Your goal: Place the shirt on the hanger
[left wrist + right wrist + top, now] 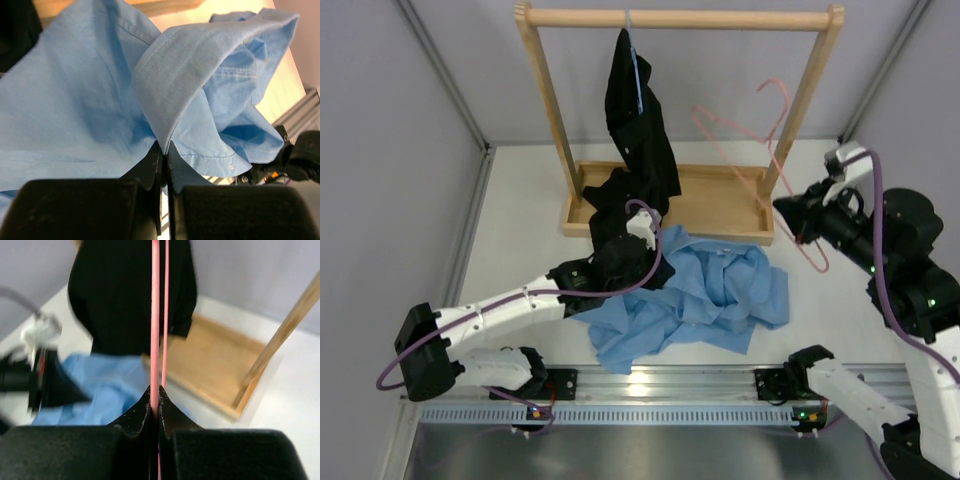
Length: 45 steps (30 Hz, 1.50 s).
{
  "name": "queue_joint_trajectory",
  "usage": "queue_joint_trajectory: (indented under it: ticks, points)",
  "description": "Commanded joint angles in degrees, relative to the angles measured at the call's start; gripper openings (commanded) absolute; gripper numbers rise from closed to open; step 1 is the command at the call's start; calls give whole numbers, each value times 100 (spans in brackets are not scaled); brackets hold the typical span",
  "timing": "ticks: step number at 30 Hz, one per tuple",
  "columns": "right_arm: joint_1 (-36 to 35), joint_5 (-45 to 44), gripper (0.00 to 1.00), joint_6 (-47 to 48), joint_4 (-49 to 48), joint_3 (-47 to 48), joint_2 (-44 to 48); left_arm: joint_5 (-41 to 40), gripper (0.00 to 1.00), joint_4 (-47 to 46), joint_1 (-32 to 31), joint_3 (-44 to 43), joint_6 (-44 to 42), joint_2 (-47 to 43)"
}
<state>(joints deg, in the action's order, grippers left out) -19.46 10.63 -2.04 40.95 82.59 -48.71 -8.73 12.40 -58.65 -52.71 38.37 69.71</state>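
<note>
The light blue shirt (705,298) lies crumpled on the table in front of the wooden rack. My left gripper (638,232) is at the shirt's upper left edge and is shut on a fold of its fabric (170,95), which rises straight from the fingertips. My right gripper (790,218) is at the right, beside the rack's right post, and is shut on the pink wire hanger (750,140). The hanger (155,315) runs straight up from the closed jaws, its hook in the air near the post.
A wooden clothes rack (680,20) with a tray base (720,205) stands behind the shirt. A black garment (638,130) hangs from its bar on a thin blue hanger (635,70) and reaches down to the base. Grey walls enclose the table on the left.
</note>
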Motion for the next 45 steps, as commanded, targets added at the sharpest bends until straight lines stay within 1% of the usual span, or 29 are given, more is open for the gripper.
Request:
queue_joint_trajectory:
  ticks: [1, 2, 3, 5, 9, 10, 14, 17, 21, 24, 26, 27, 28, 29, 30, 31, 33, 34, 36, 37, 38, 39, 40, 41, 45]
  points:
    - [57, 1009, 0, 369, 1361, -567, 694, -611, 0, -300, -15, -11, 285, -98]
    - [13, 1167, 0, 406, 1615, -690, 1148, -656, 0, -291, -15, -72, 302, -90]
    - [-74, 1143, 0, 302, 1644, -970, 1397, -691, 0, -291, 3, -108, 381, -81]
    - [-276, 1335, 0, 310, 1888, -1148, 1993, -726, 0, -291, 82, -178, 469, -54]
    - [-488, 1547, 0, 248, 2451, -1227, 2392, -604, 0, -221, 336, -310, 785, 33]
    - [-575, 1495, 0, 100, 2505, -1271, 2471, -551, 0, -203, 407, -345, 803, 68]
    - [-1023, 723, 0, -120, 2822, -1447, 2699, -445, 0, -186, 469, -477, 909, 130]
    - [-1121, 555, 0, -191, 3024, -1683, 2682, -323, 0, -194, 486, -582, 927, 192]
    - [-1104, 370, 0, -323, 2919, -1913, 2691, 168, 0, -317, 486, -618, 821, 131]
    - [-1112, 246, 0, -428, 2866, -1922, 2630, 494, 0, -589, 478, -425, 725, 8]
    - [-1112, 490, 0, -446, 2692, -2009, 2534, 1169, 0, -808, 460, -302, 567, -80]
    - [-1112, 605, 0, -507, 2586, -2079, 2498, 1459, 0, -958, 408, -310, 331, -72]
    - [-1112, 868, 0, -525, 2480, -2132, 2463, 2028, 0, -968, 346, -354, 181, -11]
    - [-1121, 1009, 0, -534, 2358, -2254, 2402, 2207, 0, -959, 241, -476, -3, 42]
    - [-1121, 1124, 0, -525, 2095, -2317, 2375, 2340, 0, -942, -3, -538, -370, 60]
    - [-1112, 1177, 0, -525, 2006, -2361, 2349, 2402, 0, -768, -136, -608, -539, 60]
    - [-1121, 1055, 0, -508, 1865, -2414, 2226, 1991, 0, -486, -557, -819, -899, -10]
    - [-1121, 1072, 0, -473, 1829, -2423, 2191, 1850, 0, -215, -655, -881, -1006, -45]
    - [-1121, 1309, 0, -306, 1733, -2466, 2137, 1577, 0, 103, -805, -1108, -1199, -142]
    - [-1121, 1510, 0, -253, 1550, -2493, 2207, 1437, 0, 461, -823, -1188, -1244, -168]
    - [-1112, 1599, 0, -227, 1443, -2554, 2269, 1079, 0, 639, -841, -1259, -1288, -229]
    - [-1121, 1687, 0, -218, 1294, -2589, 2348, 910, 0, 832, -858, -1338, -1297, -256]
    - [-1121, 1888, 0, -209, 988, -2651, 2444, 630, 0, 999, -876, -1469, -1306, -291]
    - [-1121, 1985, 0, -235, 811, -2773, 2645, 514, 0, 1288, -885, -1531, -1358, -379]
    - [-1112, 2478, 0, -217, 46, -3037, 3033, 381, 0, 1808, -1060, -1865, -1595, -511]
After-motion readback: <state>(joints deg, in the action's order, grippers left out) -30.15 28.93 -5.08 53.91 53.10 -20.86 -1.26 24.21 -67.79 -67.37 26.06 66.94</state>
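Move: The shirt edge pinched in the left fingers lies about 19 cm to the left of the right hand, 3 cm nearer the base and 23 cm below it. The bunched blue shirt is roughly 8 cm left, 4 cm back and 38 cm down; the rack's right post stands some 14 cm ahead and 2 cm right, its middle 12 cm lower. From the left hand, the gripped part of the hanger is about 19 cm right, 3 cm ahead and 23 cm up. Still pinching the pink hanger's bar, the right hand swings it away from the rack towards the shirt, about 15 cm back and 18 down before easing up slightly and left, turning counter-clockwise and tipping down. The left fingers keep the shirt edge, carry it some 4 cm forward, then draw it back about 12 while raising it 9 and turning clockwise, towards the hanger. ##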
